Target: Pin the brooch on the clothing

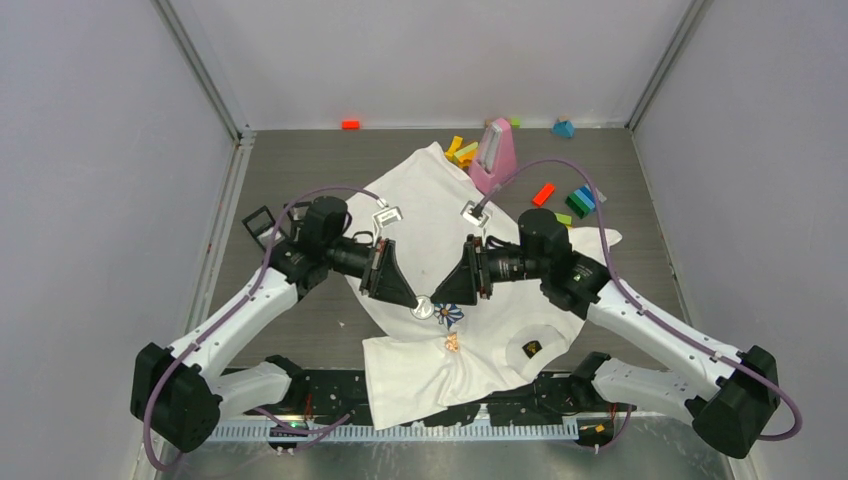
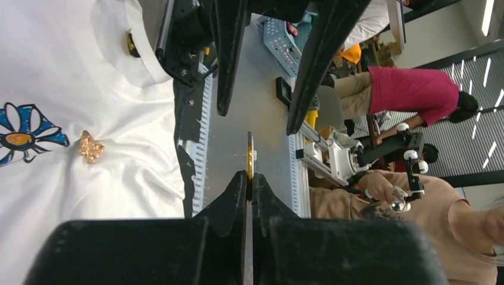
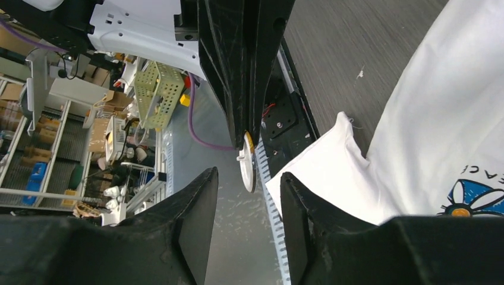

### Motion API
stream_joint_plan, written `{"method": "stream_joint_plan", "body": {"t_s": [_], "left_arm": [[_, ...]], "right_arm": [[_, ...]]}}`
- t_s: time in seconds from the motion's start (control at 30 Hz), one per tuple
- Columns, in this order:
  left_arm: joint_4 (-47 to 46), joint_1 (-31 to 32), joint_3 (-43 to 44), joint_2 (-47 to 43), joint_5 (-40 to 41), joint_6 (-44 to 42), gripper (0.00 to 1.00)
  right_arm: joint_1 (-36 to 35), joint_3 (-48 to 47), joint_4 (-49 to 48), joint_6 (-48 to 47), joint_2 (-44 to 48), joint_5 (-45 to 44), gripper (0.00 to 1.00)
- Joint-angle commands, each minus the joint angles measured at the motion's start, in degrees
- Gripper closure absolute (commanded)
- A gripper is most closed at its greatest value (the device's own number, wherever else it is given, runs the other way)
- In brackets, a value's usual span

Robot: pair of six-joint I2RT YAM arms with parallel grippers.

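The clothing (image 1: 440, 220) is a white T-shirt lying flat on the table, with a blue daisy print (image 1: 449, 316) near its middle. Above the print, my left gripper (image 1: 415, 303) is shut on the brooch (image 1: 424, 308), a thin round disc with a gold edge. The left wrist view shows the brooch (image 2: 250, 155) edge-on, sticking out past the fingertips. My right gripper (image 1: 440, 300) faces it from the right, open. In the right wrist view the brooch (image 3: 248, 169) hangs just ahead of the gap between the fingers (image 3: 205, 190), touching neither. A small gold piece (image 2: 91, 146) lies on the shirt beside the daisy.
A pink stand (image 1: 495, 155) and several coloured blocks (image 1: 575, 200) sit behind the shirt at the back right. An orange block (image 1: 350, 124) lies by the back wall. A small black frame (image 1: 259, 222) is left of the left arm. The shirt's black neck label (image 1: 531, 348) faces the near edge.
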State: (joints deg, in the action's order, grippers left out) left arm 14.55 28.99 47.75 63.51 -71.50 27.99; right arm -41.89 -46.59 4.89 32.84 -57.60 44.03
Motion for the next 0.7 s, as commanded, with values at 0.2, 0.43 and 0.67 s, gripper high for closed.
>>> {"method": "stream_joint_plan", "body": {"t_s": [0.2, 0.43, 0.67], "left_arm": [[1.10, 2.10, 2.35, 0.48, -2.79, -2.32, 1.00], [1.10, 2.17, 2.70, 0.88, -2.66, -2.58, 1.00], [1.10, 2.53, 3.05, 1.14, -2.62, -2.50, 1.00]], "right_arm": [[-0.03, 1.93, -7.80, 4.84, -3.24, 7.36, 0.68], [-0.10, 2.68, -9.30, 5.81, -3.26, 9.48, 0.68], [-0.36, 3.36, -10.22, 6.21, -3.66, 9.63, 0.74]]}}
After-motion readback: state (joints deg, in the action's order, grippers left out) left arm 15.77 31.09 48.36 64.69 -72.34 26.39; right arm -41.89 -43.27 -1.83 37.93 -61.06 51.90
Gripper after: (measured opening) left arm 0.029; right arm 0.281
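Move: The left fingers already hold the round brooch by its edge, its middle about 2 cm to their right and 1 cm back. From the empty, half-open right gripper that brooch lies some 4 cm to the left, 1 cm back and 1 cm lower. On the shirt, about 20 cm below the right gripper, the flower print lies some 2 cm ahead and 2 cm right, the gold brooch about 3 cm back and 3 cm right. Lower the right gripper about 1.5 cm while drawing it back as much and edging it left, swinging its tips some 5 degrees counter-clockwise with a slight roll. Close its fingers from half open to about a quarter, one above and one below the round brooch's near edge, without pinching yet. Keep the left grip shut on the brooch, easing that hand back 1 cm, then holding still. ##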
